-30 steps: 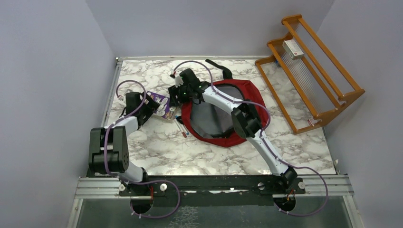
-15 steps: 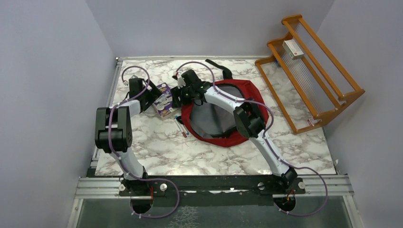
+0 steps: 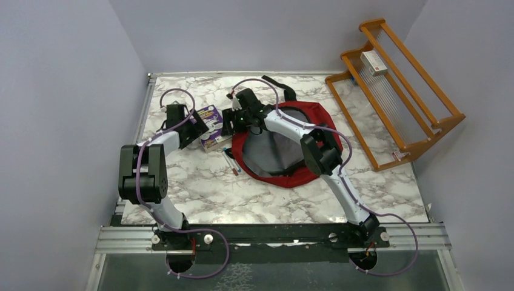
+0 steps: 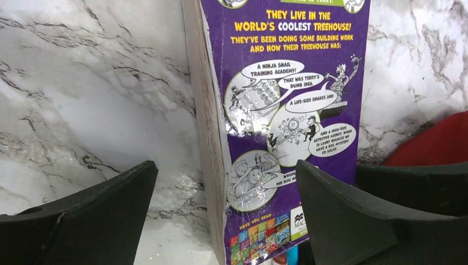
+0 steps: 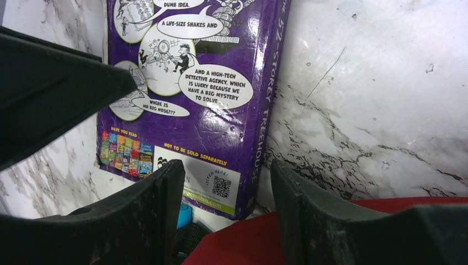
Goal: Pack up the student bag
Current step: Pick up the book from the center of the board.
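Note:
The student bag (image 3: 285, 173) is a red backpack lying open on the marble table, its grey lining showing. A purple book (image 3: 210, 126) sits just left of the bag's rim. My left gripper (image 3: 194, 125) is open wide; the book's page edge (image 4: 207, 138) stands between its fingers (image 4: 83, 221), with a clear gap on the left side. My right gripper (image 3: 233, 121) is open over the bag's left rim, red fabric (image 5: 243, 243) and the book's lower corner (image 5: 221, 187) showing between its fingers (image 5: 160, 215). The book (image 5: 209, 83) lies between the two grippers.
Two or three pens (image 3: 232, 163) lie on the table beside the bag's left edge; a blue pen cap (image 5: 185, 215) peeks out under the book. A black strap (image 3: 280, 85) trails behind the bag. A wooden rack (image 3: 394, 103) holding a small box (image 3: 374, 62) stands at the back right.
My left arm has swung away from the near edge and to the right, and the book has shifted with it towards the bag. My right gripper moved slightly right. Both stayed open.

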You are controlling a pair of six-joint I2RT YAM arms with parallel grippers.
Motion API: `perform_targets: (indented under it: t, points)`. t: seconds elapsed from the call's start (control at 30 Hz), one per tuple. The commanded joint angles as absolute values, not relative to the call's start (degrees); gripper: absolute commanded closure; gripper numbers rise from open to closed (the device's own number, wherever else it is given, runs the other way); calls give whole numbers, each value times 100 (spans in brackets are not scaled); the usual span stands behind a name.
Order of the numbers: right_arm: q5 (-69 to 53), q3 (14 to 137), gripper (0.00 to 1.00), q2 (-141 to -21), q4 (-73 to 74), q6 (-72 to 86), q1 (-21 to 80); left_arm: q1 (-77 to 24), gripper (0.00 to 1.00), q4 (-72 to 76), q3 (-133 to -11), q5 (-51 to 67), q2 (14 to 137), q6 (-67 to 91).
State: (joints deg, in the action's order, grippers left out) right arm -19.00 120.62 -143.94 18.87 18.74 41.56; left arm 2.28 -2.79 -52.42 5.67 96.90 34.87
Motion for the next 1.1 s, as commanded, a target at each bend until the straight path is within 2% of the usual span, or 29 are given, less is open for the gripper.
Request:
perform_targets:
  t: [0.0,0.17,0.3,0.57,0.77,1.07]
  points:
    - [-1843,11854,36,-14467,2304,2021,4052,10,6,-870,-4906,496,9877,3329]
    - [-1926,11787,36,-14440,2260,2021,4037,9,26,-846,-4948,483,10116,3397]
    - [-2093,11760,36,-14432,2220,2054,3995,9,36,-701,-4836,454,10236,3538]
    - [-2377,11804,36,-14468,2201,2161,3861,33,76,-33,-4366,940,10542,3794]
    - [-2649,11819,36,-14524,2102,2390,3745,147,99,196,-4117,1025,10460,3892]
    - [-3471,11785,36,-14735,1691,3344,3458,216,100,296,-3983,1107,10398,3954]
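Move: The book lies close by the left hand, its middle about 5 cm to the right, 2 cm ahead and 2 cm below; the open fingers straddle its left, page edge. The markers lie some 12 cm right and 13 cm back of that hand, about 4 cm lower, and the red bag's middle is roughly 29 cm right and 6 cm back. From the right hand, the book's middle is about 6 cm left, 2 cm ahead and 2 cm below. The left fingers close from wide open to almost shut at the book's page edge and press there firmly, one finger coming in from the table side, the other over the cover. Meanwhile that hand sinks, then eases forward and right, each about 1 cm, its tips tilting up some 10 degrees. The right hand, still part-open, draws about 2 cm right, rising slightly and turning about 15 degrees. ##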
